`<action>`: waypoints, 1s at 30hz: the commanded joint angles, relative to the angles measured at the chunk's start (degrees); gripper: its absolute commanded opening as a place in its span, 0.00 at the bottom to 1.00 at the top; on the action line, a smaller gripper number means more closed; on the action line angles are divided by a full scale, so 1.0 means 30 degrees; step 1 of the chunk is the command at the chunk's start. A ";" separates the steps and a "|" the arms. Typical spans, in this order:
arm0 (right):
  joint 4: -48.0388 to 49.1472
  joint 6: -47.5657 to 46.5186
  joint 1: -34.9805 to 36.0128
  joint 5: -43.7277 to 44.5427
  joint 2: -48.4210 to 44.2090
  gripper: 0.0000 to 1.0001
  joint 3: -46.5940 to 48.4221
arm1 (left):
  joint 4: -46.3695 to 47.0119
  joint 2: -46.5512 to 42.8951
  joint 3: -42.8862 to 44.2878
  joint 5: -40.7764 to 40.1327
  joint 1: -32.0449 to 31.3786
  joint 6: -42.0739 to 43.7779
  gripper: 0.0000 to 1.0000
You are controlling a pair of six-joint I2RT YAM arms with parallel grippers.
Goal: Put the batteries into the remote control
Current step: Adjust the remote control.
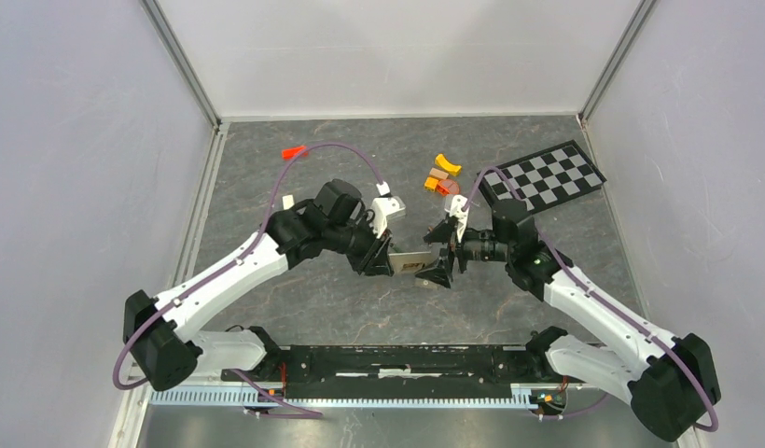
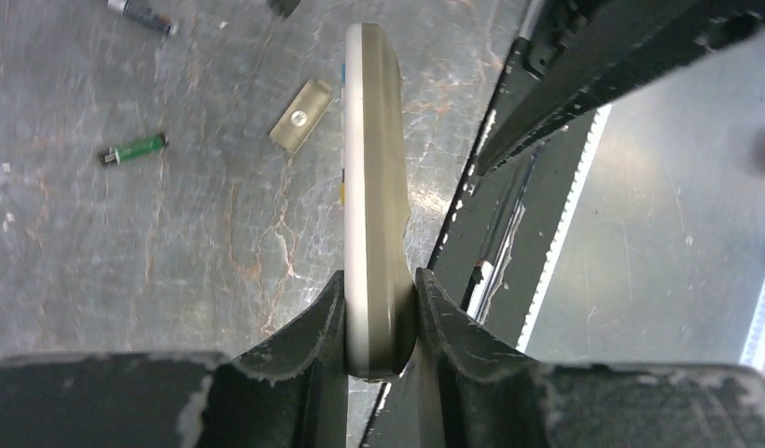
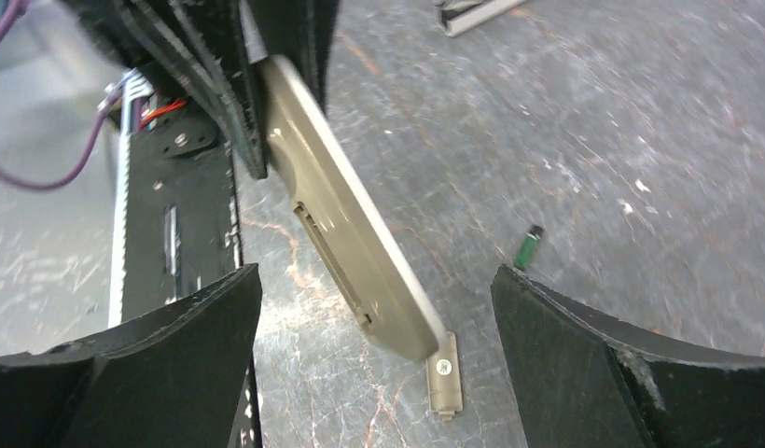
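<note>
My left gripper (image 2: 380, 276) is shut on one end of the remote control (image 2: 371, 168). It holds the remote on edge above the table, white face to the left and grey-tan back to the right. The remote (image 1: 411, 262) reaches toward my right gripper (image 1: 442, 252). The right gripper (image 3: 375, 275) stands wide open, and the remote's (image 3: 346, 238) free end with the open battery recess lies between its fingers without touching them. The grey-tan battery cover (image 3: 443, 371) lies flat on the table under that end. One green battery (image 2: 134, 148) lies on the table, also seen from the right wrist (image 3: 527, 247). Another small dark cylinder (image 2: 141, 14) lies farther off.
Orange and yellow plastic blocks (image 1: 441, 173) sit behind the grippers, next to a checkerboard card (image 1: 544, 175). A red piece (image 1: 293, 151) lies at the back left. The black base rail (image 1: 397, 359) runs along the near edge. White walls enclose the table.
</note>
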 commanded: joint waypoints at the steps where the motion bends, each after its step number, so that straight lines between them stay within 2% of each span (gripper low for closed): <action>1: -0.3149 -0.4583 0.0226 -0.4756 0.0637 0.96 0.1947 | 0.0110 -0.0946 0.1351 0.3032 -0.0120 0.4608 0.02; 7: -0.4091 -0.4418 0.1818 -0.5030 0.0140 0.82 0.2415 | -0.0695 -0.1193 0.2308 0.5218 -0.0145 0.6335 0.02; 9: -0.4339 -0.4242 0.2165 -0.4742 0.0177 0.73 0.2819 | -0.1135 -0.1144 0.2566 0.5340 -0.0149 0.6621 0.02; 12: -0.4643 -0.3729 0.2474 -0.4186 0.0526 0.48 0.3516 | -0.1585 -0.1192 0.2873 0.5262 -0.0149 0.6903 0.02; 14: -0.4391 -0.3117 0.2593 -0.4243 0.0658 0.38 0.3813 | -0.1593 -0.1369 0.2968 0.5179 -0.0149 0.7043 0.02; 21: -0.3239 -0.1837 0.2723 -0.4895 0.0455 0.34 0.3941 | -0.1857 -0.1836 0.3381 0.5227 -0.0152 0.7709 0.05; 24: -0.3020 -0.1443 0.2762 -0.5187 0.0379 0.21 0.3894 | -0.2201 -0.1740 0.3723 0.5255 -0.0163 0.7933 0.09; 25: -0.2604 -0.1096 0.2763 -0.5307 0.0344 0.16 0.3769 | -0.2193 -0.1744 0.3847 0.5267 -0.0149 0.7882 0.12; 28: -0.0682 0.1151 0.2801 -0.4729 -0.0014 0.12 0.3216 | -0.0704 -0.2129 0.3823 0.3939 -0.0149 0.6258 0.61; 30: 0.1757 0.3079 0.2786 -0.4248 -0.0442 0.09 0.2636 | 0.1377 -0.2895 0.3188 0.2093 -0.0132 0.4359 0.77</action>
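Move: The left hand grips one end of the remote control, whose middle lies about 6 cm to its right and 4 below. From the open right hand, that middle is roughly 8 cm left, 2 back and 4 below; the free end is nearer. On the table some 15 cm below the right hand, the battery cover lies 9 cm back and level sideways, the single green battery 10 cm left and level ahead. Right hand goes back about 7 cm and pinches the remote's free end; left rises 8 cm, then opens. ##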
